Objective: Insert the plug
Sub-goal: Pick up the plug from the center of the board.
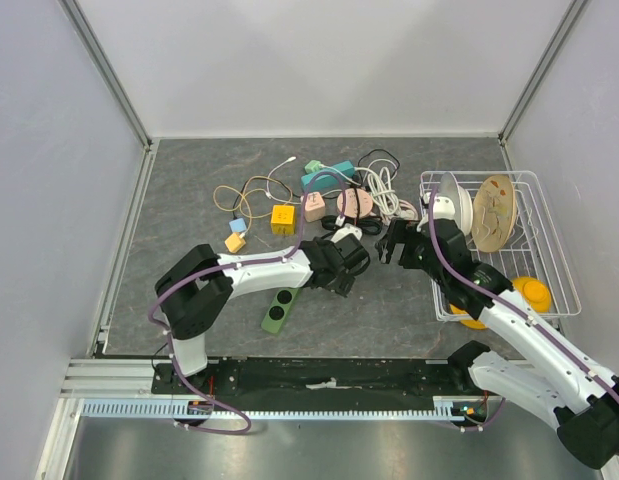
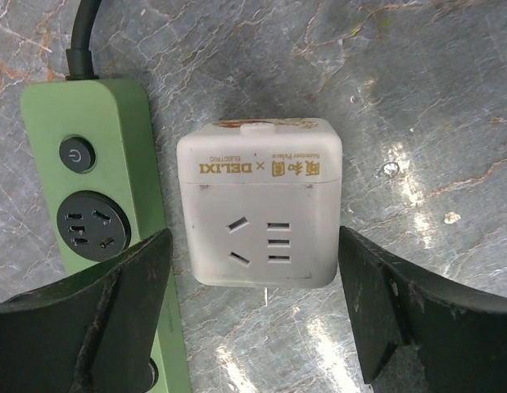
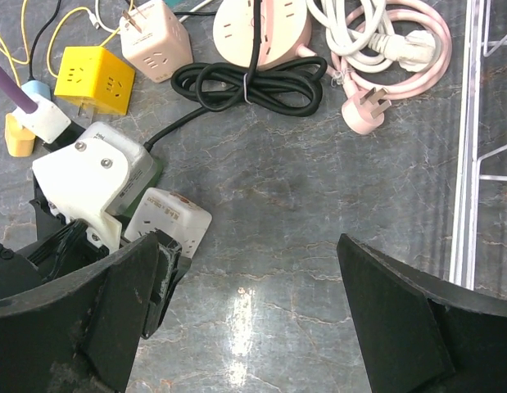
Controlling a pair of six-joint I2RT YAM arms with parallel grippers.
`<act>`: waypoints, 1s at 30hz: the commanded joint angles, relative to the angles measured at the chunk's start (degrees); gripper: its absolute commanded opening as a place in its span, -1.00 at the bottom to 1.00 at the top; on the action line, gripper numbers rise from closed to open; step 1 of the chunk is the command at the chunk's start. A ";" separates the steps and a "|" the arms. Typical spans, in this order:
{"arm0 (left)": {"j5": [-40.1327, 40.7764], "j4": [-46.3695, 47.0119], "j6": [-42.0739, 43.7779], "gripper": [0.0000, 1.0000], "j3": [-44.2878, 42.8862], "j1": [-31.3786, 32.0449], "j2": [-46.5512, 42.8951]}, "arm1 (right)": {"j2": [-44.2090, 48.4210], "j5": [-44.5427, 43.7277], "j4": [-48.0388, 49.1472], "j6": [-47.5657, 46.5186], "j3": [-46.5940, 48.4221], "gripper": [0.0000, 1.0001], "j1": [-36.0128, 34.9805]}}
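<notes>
A white cube plug adapter lies socket-face up on the grey table, right beside a green power strip with a round socket and a power button. My left gripper is open and straddles the near end of the cube. One finger hangs over the strip's edge, the other stands clear to the right, and neither touches the cube. In the right wrist view the cube shows under the left wrist. My right gripper is open over bare table to the right of the cube, holding nothing.
Behind lie a coiled black cord, a pink round power strip, a pink cable with its plug, a yellow cube and a pink cube. A wire rack with plates stands at the right.
</notes>
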State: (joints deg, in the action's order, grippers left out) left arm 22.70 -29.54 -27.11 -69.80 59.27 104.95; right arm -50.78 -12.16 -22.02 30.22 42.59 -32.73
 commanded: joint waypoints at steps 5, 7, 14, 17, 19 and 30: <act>0.33 2.46 -3.21 0.66 -1.39 0.41 1.93 | 0.60 0.03 0.22 -1.21 -0.49 0.96 0.30; -0.20 3.08 -2.86 0.65 -1.30 0.41 2.02 | 0.77 0.65 0.49 -1.65 -0.58 0.96 0.39; -1.16 5.80 -2.59 0.48 -0.52 0.41 1.84 | 2.00 2.58 1.19 -2.44 -1.63 0.96 0.30; -2.22 6.60 -2.68 0.28 0.28 0.41 1.49 | 2.44 2.85 1.19 -2.53 -1.98 0.96 0.30; -2.83 6.51 -2.77 0.12 0.72 0.50 0.88 | 2.79 3.29 1.19 -2.88 -2.07 0.96 0.21; -13.16 15.99 6.27 -0.49 11.69 -2.91 -20.99 | 2.27 14.26 2.33 -12.19 4.07 0.96 0.47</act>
State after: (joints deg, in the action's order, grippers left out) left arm 16.56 -22.98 -26.22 -61.14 58.96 96.07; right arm -47.99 -4.45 -21.98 23.83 41.39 -32.40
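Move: The white cube plug stands almost between the left hand's open fingers, its middle about 1 cm to the right of the hand point and 2 cm below. The green power strip runs alongside, its middle about 8 cm to the left and 1 cm nearer the base. The coiled black cord is some 11 cm ahead and 4 cm to the right; the yellow cube is about 11 cm ahead and 10 cm to the left. From the right hand, the plug is about 10 cm to the left, 3 cm back and 16 cm below. The plug is pinched by its two sides: the left hand sinks about 1 cm and eases some 1.5 cm to the right while its fingers close onto it, then starts up, about 2 cm, drawing back and to the left with the plug in its grip. The right hand, empty and open, drifts back about 1.5 cm and a little left, turning slightly counter-clockwise. ##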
